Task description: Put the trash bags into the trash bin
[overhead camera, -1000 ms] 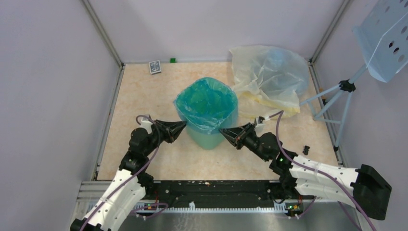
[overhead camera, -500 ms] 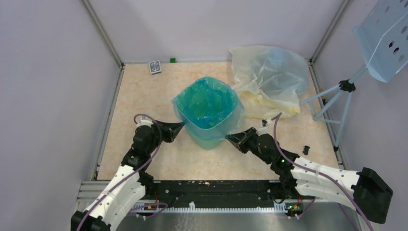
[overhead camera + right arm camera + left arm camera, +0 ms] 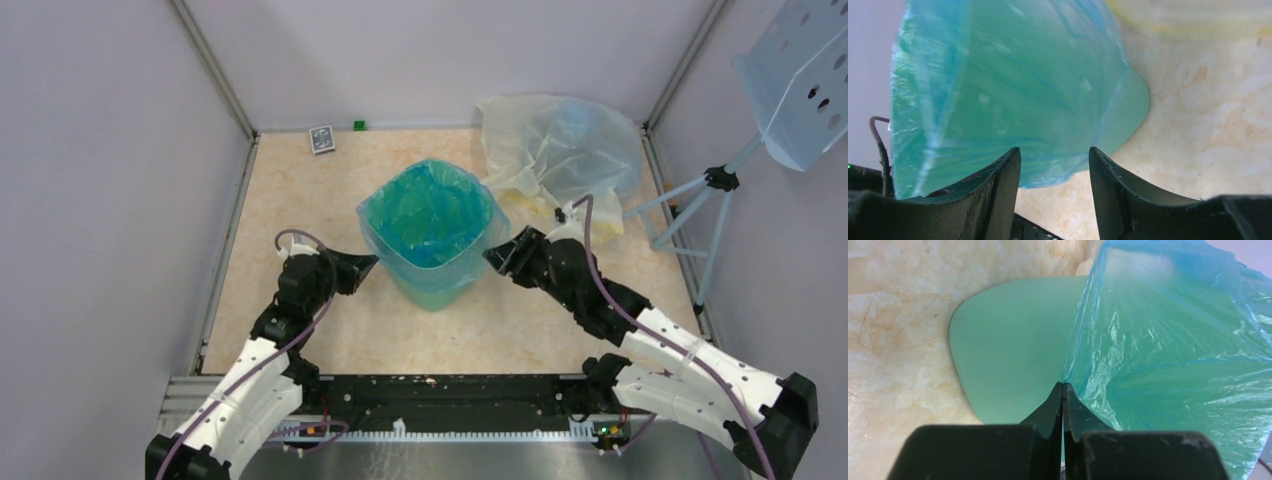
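Observation:
The green trash bin stands mid-table, lined with a light blue trash bag whose hem is folded down over the rim. My left gripper is at the bin's left wall. In the left wrist view it is shut, its tips pinching the edge of the blue bag against the bin. My right gripper is at the bin's right side. There it stands open, and the bag's hem hangs free just beyond its fingertips. More trash bags, pale yellowish and clear, lie heaped at the back right.
A small dark card box and a tiny green block sit by the back wall. A tripod carrying a light blue perforated panel stands at the right edge. A small black piece lies near it.
My right gripper opened, let go of the blue bag's hem and moved back along the bin's right side. My left gripper closed at the hem. The bag now spreads wider over the rim.

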`<state>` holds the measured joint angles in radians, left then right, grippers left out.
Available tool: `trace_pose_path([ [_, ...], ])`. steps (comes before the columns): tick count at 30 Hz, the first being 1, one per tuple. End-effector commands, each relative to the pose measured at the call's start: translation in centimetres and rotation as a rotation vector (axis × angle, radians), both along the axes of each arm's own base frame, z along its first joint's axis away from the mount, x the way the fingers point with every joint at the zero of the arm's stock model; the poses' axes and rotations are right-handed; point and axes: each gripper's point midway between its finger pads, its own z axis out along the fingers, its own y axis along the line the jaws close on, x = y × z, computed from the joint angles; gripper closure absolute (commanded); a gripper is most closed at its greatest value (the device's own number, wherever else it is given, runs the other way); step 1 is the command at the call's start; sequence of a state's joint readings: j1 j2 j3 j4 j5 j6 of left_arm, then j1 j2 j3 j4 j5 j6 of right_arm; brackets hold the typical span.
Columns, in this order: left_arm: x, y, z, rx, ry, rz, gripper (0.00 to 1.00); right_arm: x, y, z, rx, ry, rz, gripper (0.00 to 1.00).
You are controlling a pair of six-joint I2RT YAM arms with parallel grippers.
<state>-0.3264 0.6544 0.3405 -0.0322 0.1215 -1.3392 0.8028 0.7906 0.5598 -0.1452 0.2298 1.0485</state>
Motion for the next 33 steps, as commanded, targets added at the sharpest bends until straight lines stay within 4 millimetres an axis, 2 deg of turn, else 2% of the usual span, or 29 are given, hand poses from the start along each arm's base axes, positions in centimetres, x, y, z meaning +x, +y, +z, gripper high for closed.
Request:
trace_pose_path([
  [1, 0.7, 0.4, 2.8, 0.034, -0.089, 0.014, 1.0, 0.7, -2.9, 3.4, -0.315, -0.122, 0.038, 0.47],
  [5, 0.7, 0.3, 3.1, 0.047, -0.094, 0.004, 1.0, 0.9, -3.2, 9.0, -0.398, -0.302, 0.107, 0.53],
  [7, 0.7, 0.3, 3.1, 0.059, -0.092, -0.003, 1.0, 1.0, -2.8, 11.6, -0.449, -0.357, 0.157, 0.61],
  [8, 0.7, 0.3, 2.9, 0.069, -0.083, -0.005, 1.0, 1.1, -2.2, 12.9, -0.466, -0.388, 0.194, 0.7],
  [11, 0.7, 0.2, 2.7, 0.082, -0.079, -0.018, 1.0, 1.6, 0.4, 15.1, -0.53, -0.431, 0.34, 1.0],
  [14, 0.7, 0.0, 2.6, 0.089, -0.083, -0.029, 1.0, 2.2, 3.3, 15.5, -0.582, -0.414, 0.499, 1.0],
  [18, 0.6, 0.0, 2.6, 0.12, -0.093, -0.047, 1.0, 2.5, 7.0, 13.1, -0.616, -0.326, 0.664, 1.0],
  [23, 0.6, 0.0, 2.2, 0.159, -0.086, -0.067, 1.0, 2.7, 10.2, 8.7, -0.745, -0.199, 0.728, 1.0],
  [27, 0.7, -0.3, 2.4, 0.179, -0.102, -0.091, 1.0, 2.4, 11.1, 5.6, -0.82, -0.108, 0.782, 1.0],
  [33, 0.8, -0.2, 2.4, 0.216, -0.111, -0.108, 1.0, 2.8, 10.9, 0.3, -0.902, 0.074, 0.785, 1.0],
])
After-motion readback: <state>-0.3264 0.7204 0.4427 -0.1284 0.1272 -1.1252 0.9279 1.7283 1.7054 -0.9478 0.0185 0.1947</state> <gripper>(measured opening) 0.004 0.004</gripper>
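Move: The mouth of the blue trash bag, spread over the green trash bin, has its middle about 9 cm ahead and 13 cm left of the right gripper, roughly at its height; the left gripper, pinching the rim, is some 24 cm to the right gripper's left and level with it. The white bag lies around 33 cm ahead, 20 cm right and 20 cm lower. From the left gripper the bag's mouth is about 11 cm ahead and 11 cm right. Lift the empty right gripper about 17 cm, up clear of the blue bag's near right rim, shutting its fingers as it climbs, then carry it left over the rim and bring it back down some 16 cm at the near part of the bag's mouth. Meanwhile swing the wrist until the fingers point steeply down. Keep the left gripper's pinch on the rim, rolling it about 10 degrees. ##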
